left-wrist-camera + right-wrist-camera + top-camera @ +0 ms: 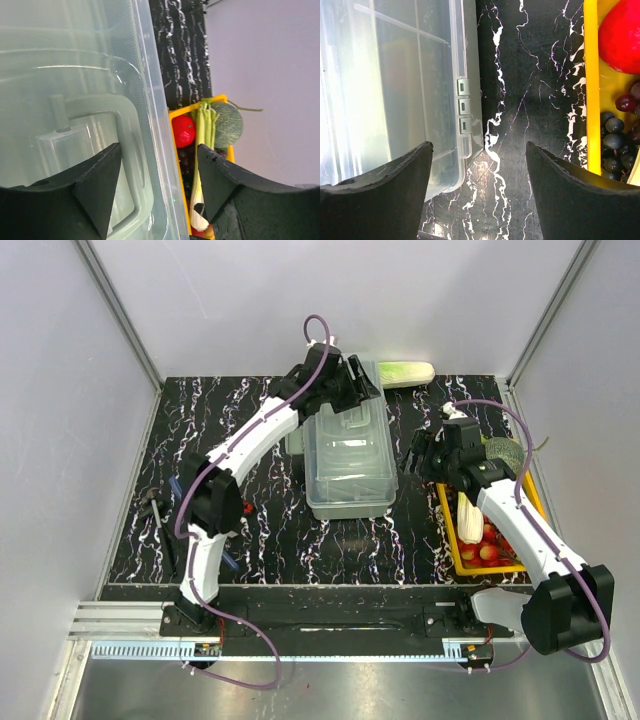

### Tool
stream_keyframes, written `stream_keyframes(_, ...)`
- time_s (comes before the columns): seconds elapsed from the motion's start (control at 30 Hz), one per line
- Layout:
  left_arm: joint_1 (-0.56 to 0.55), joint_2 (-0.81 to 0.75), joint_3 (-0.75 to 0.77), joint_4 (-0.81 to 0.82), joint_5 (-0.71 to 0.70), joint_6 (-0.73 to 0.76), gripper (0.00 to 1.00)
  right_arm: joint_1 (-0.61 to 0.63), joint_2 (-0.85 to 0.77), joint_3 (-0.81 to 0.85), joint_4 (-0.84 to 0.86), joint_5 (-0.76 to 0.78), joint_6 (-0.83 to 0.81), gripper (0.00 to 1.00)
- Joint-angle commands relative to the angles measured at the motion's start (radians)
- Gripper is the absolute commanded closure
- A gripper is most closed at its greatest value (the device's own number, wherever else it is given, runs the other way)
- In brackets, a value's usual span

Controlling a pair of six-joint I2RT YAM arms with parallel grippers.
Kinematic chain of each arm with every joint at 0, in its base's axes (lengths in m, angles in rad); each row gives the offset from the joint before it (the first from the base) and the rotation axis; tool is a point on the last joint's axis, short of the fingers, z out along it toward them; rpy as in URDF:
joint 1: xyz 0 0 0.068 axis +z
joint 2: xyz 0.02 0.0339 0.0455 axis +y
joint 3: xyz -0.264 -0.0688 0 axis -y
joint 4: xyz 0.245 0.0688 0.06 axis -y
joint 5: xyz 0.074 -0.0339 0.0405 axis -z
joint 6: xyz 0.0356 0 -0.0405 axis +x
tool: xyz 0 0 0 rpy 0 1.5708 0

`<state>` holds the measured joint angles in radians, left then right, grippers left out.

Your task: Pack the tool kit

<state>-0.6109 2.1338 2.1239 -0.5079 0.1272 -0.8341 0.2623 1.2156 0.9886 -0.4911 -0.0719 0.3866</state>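
Observation:
The tool kit (350, 455), a translucent grey box with its lid down, lies in the middle of the black marbled table. My left gripper (357, 380) is at the box's far end. In the left wrist view it (159, 146) stands open astride the box's long edge (150, 100), one finger over the lid beside the moulded handle (125, 130), the other past the rim. My right gripper (420, 455) hovers open by the box's right side. Its wrist view (479, 144) shows the box wall with small clips (463, 105) and bare table between the fingers. Small dark hand tools (158, 510) lie at the left.
A yellow tray (450, 540) of vegetables and fruit sits right of the box, under the right arm; its rim (591, 100) is close to the right finger. A pale green piece (405, 372) lies at the back wall. Walls enclose the table on three sides.

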Motion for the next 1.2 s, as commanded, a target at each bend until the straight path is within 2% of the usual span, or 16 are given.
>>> stream_keyframes(0.0, -0.003, -0.038, -0.166, 0.231, 0.23, -0.112, 0.34, 0.006, -0.027, 0.012, 0.025, 0.007, 0.017, 0.2)
stream_keyframes(0.07, 0.002, -0.067, -0.229, 0.362, 0.267, -0.146, 0.34, 0.006, -0.027, 0.015, 0.025, 0.009, 0.018, 0.2)
stream_keyframes(0.2, 0.002, -0.106, -0.306, 0.503, 0.272, -0.131, 0.35, 0.008, -0.015, 0.056, 0.026, -0.015, 0.041, 0.19)
stream_keyframes(0.43, 0.016, -0.098, -0.403, 0.712, 0.325, -0.212, 0.36, 0.008, 0.016, 0.183, 0.074, -0.104, 0.067, 0.23)
stream_keyframes(0.6, 0.023, -0.089, -0.412, 0.733, 0.336, -0.224, 0.36, 0.006, 0.079, 0.268, 0.138, -0.163, 0.106, 0.26)
stream_keyframes(0.7, 0.026, -0.092, -0.417, 0.738, 0.336, -0.226, 0.36, 0.008, 0.143, 0.298, 0.187, -0.19, 0.161, 0.32)
stream_keyframes(0.87, 0.033, -0.092, -0.424, 0.743, 0.342, -0.227, 0.36, 0.008, 0.229, 0.286, 0.281, -0.218, 0.242, 0.41)
stream_keyframes(1.0, 0.034, -0.084, -0.424, 0.746, 0.35, -0.238, 0.36, 0.006, 0.268, 0.242, 0.428, -0.259, 0.285, 0.46)
stream_keyframes(1.17, 0.034, -0.077, -0.415, 0.744, 0.356, -0.244, 0.36, 0.006, 0.338, 0.266, 0.457, -0.252, 0.296, 0.51)
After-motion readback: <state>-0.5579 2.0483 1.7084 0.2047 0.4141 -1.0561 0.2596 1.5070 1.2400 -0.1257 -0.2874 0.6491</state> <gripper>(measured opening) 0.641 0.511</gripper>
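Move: The tool kit's lid handle is right at my left fingertips, its middle about 3 cm left, 2 cm back and 2 cm below my left hand. From my right hand, low beside the box, the handle is some 11 cm ahead, 12 cm left and 5 cm higher. The fruit basket's middle is about 20 cm right and 5 cm back of my right hand, 13 cm lower; the cabbage lies some 22 cm straight ahead, 14 cm lower. I keep my left fingertip at the handle bar and roll that hand about 25 degrees, left side going down, easing it some 2 cm up and 2 cm right to lever the handle up. My right hand swings forward, up and left over the lid's right edge, about 15 cm in all, rising highest midway and then dipping towards the handle, rolling its left side up as its fingers close to about half open, without gripping yet. ##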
